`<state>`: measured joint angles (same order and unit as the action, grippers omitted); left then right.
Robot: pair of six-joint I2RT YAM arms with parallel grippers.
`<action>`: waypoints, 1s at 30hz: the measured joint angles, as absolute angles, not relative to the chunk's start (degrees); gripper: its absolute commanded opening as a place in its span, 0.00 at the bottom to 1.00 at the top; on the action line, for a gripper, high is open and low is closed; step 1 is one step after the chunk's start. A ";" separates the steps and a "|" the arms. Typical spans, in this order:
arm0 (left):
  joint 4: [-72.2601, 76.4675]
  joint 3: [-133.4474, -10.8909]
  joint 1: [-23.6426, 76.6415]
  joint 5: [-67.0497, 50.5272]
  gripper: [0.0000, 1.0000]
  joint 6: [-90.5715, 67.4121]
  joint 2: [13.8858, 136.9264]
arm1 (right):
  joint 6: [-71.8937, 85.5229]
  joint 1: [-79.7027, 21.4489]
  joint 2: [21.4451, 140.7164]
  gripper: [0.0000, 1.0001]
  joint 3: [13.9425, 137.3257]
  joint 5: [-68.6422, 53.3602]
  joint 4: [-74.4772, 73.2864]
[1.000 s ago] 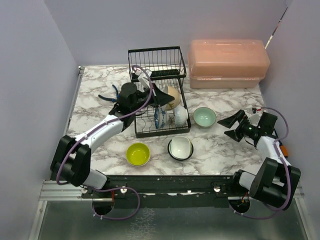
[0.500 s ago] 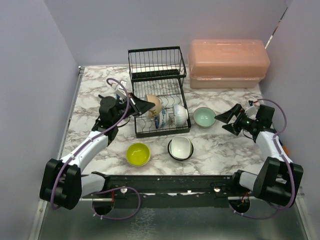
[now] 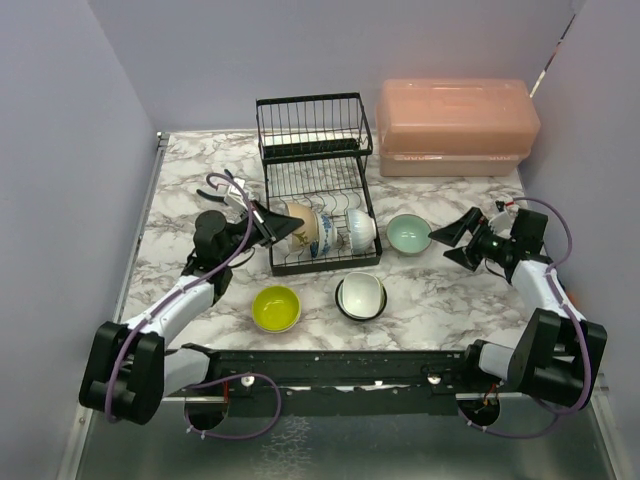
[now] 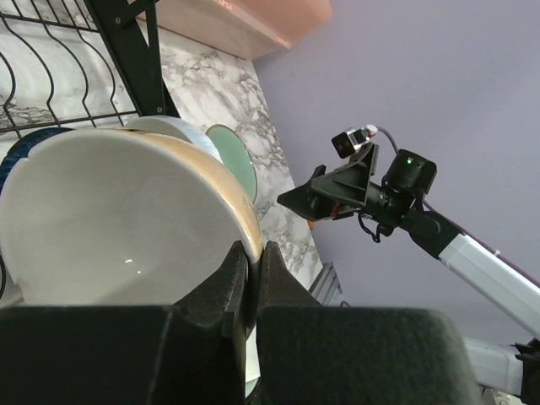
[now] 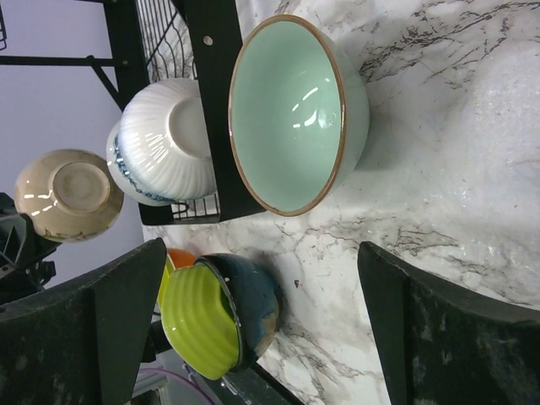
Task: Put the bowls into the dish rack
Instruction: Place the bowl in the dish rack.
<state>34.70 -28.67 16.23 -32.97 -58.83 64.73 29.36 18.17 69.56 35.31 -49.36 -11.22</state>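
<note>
My left gripper [image 3: 270, 224] is shut on the rim of a beige bowl [image 3: 298, 226], held tilted at the front left of the black wire dish rack [image 3: 313, 125]. Its fingers pinch the bowl's wall [image 4: 126, 219] from both sides. A blue-patterned bowl [image 3: 322, 234] and a white ribbed bowl [image 3: 361, 229] stand on edge in the lower tier. The pale teal bowl [image 3: 409, 234] sits on the table right of the rack, and my right gripper [image 3: 453, 241] stands open just right of it, facing it [image 5: 287, 114]. A yellow-green bowl [image 3: 276, 308] and a dark-sided bowl [image 3: 361, 296] rest near the front.
A pink lidded box [image 3: 456, 126] stands at the back right, beside the rack. In the right wrist view something small and orange peeks from behind the yellow-green bowl [image 5: 198, 325]. Purple walls close in both sides.
My left arm drew back and to the left, carrying the beige bowl from over the rack's middle to its front left. My right gripper barely moved beside the pale teal bowl, staying open.
</note>
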 measured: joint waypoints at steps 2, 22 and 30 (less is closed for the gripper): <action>36.27 -28.62 15.79 -34.11 0.00 -59.20 66.35 | 29.23 18.04 69.60 1.00 35.31 -49.39 -11.25; 58.70 -19.14 11.22 -41.63 0.00 -64.07 76.62 | 28.18 17.93 70.52 1.00 35.33 -49.36 -12.16; 75.57 -18.28 10.48 -42.92 0.00 -71.66 87.22 | 27.79 17.93 70.61 1.00 35.38 -49.34 -13.23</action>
<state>75.57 -18.28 10.48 -42.92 -71.66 87.22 27.79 17.93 70.61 35.38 -49.34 -13.23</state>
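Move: The left hand already pinches the tan bowl by its upper rim. The leftmost free slot at the front of the dish rack lies almost straight below, about 13 cm down, 2 cm ahead and 1 cm left. The blue-patterned bowl stands some 6 cm right and 3 cm ahead, the white ribbed bowl 14 cm right and 4 cm ahead, both about 11 cm lower. From the right hand that slot is roughly 33 cm left, 2 cm ahead and 2 cm lower. The left hand lowers the upright tan bowl about 5 cm, nearly straight down into the rack's left front end beside the blue-patterned bowl, drifting only about 1 cm to the left on the way. Its shut fingers keep their pinch on the rim throughout, while late in the descent the wrist rolls by just under 10 degrees, left side down, so that the fingertips, pointing forward and right, tip slightly upward. ##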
